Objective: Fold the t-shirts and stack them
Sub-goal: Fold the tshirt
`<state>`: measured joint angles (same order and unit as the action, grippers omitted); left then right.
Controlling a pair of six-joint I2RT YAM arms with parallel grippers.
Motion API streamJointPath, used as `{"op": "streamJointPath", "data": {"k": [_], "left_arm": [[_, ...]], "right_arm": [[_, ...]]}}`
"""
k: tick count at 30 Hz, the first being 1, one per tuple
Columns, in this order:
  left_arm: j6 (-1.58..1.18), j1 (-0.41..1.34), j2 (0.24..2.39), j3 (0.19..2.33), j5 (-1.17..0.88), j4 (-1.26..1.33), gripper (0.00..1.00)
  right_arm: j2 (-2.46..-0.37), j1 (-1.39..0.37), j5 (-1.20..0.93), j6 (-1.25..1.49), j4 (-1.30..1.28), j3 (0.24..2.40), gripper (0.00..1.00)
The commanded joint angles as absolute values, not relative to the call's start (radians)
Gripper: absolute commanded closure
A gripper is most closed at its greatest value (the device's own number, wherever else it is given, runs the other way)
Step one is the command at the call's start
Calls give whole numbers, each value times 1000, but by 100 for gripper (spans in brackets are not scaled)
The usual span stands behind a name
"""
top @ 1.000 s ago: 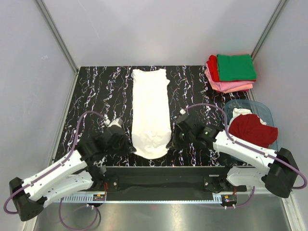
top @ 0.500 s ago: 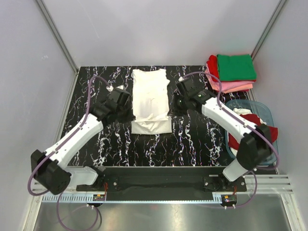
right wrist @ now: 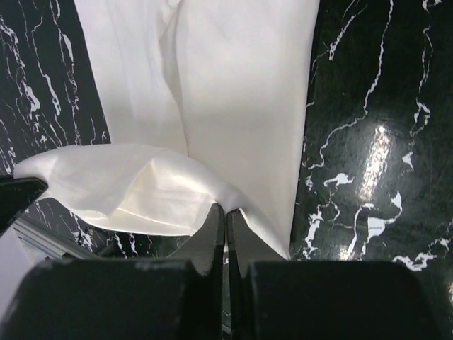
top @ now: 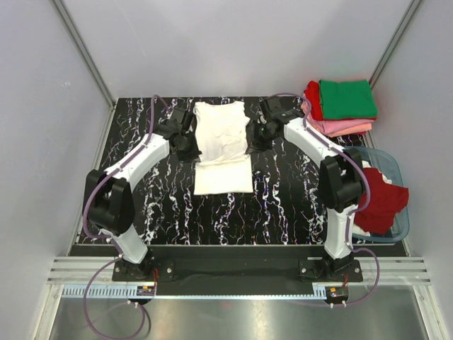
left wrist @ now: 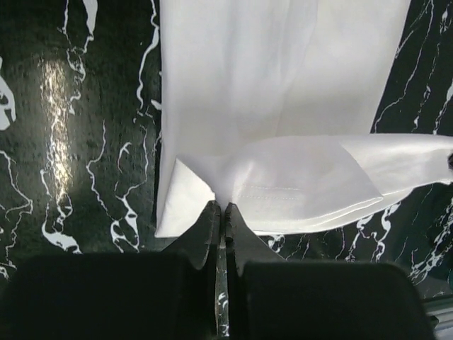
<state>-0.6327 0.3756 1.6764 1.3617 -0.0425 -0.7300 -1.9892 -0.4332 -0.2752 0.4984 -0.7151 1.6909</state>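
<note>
A white t-shirt (top: 223, 173) lies lengthwise in the middle of the black marble table (top: 141, 198), its near hem doubled back over the body. My left gripper (top: 192, 147) is shut on the hem's left corner (left wrist: 205, 185). My right gripper (top: 253, 139) is shut on the hem's right corner (right wrist: 233, 195). The lifted hem (left wrist: 318, 188) sags between the two grippers just above the lower layer (right wrist: 241, 78). Left gripper (left wrist: 221, 207) and right gripper (right wrist: 226, 209) each pinch cloth at the fingertips. Folded t-shirts are stacked at the back right, green (top: 347, 98) on top of red (top: 312, 98) and pink (top: 343, 127).
A translucent blue-grey tub (top: 391, 170) stands at the right edge, holding a dark red shirt (top: 382, 202). Grey walls enclose the table on three sides. The right arm's forearm (top: 311, 145) reaches past the tub's left side.
Both arms have swung from the table's near edge toward the back, carrying the white shirt's hem over its body. The shirt now lies about two thirds as long.
</note>
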Motion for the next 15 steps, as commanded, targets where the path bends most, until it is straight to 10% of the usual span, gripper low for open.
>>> {"op": "streamJointPath", "data": {"k": [1, 15], "left_arm": [[-581, 351, 1733, 1475, -80, -695, 100], [-519, 290, 1966, 1667, -89, -744, 100]], "right_arm": [[-2045, -417, -340, 446, -738, 1785, 100], [-2247, -374, -393, 431, -775, 1986, 100]]}}
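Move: Both hands already pinch the corners of the t-shirt's lifted hem, some 5 cm above the table. The middle of the shirt's upper half, over which the hem is going, lies about 8 cm ahead and 8 cm to the right of the left hand, and roughly 7 cm ahead and 8 cm to the left of the right hand. The near fold edge is about 13 cm back from the right hand; the folded stack is 14 cm ahead of that hand and 30 cm to its right. Keeping their shut grip on the hem's two corners, both hands carry it on over the shirt's upper half and down towards it, the left going forward about 6 cm while sinking roughly 3 cm. The right goes forward and down in nearly equal parts, about 4 cm each, with the cloth still strung between the two grippers and the wrists hardly turning. ##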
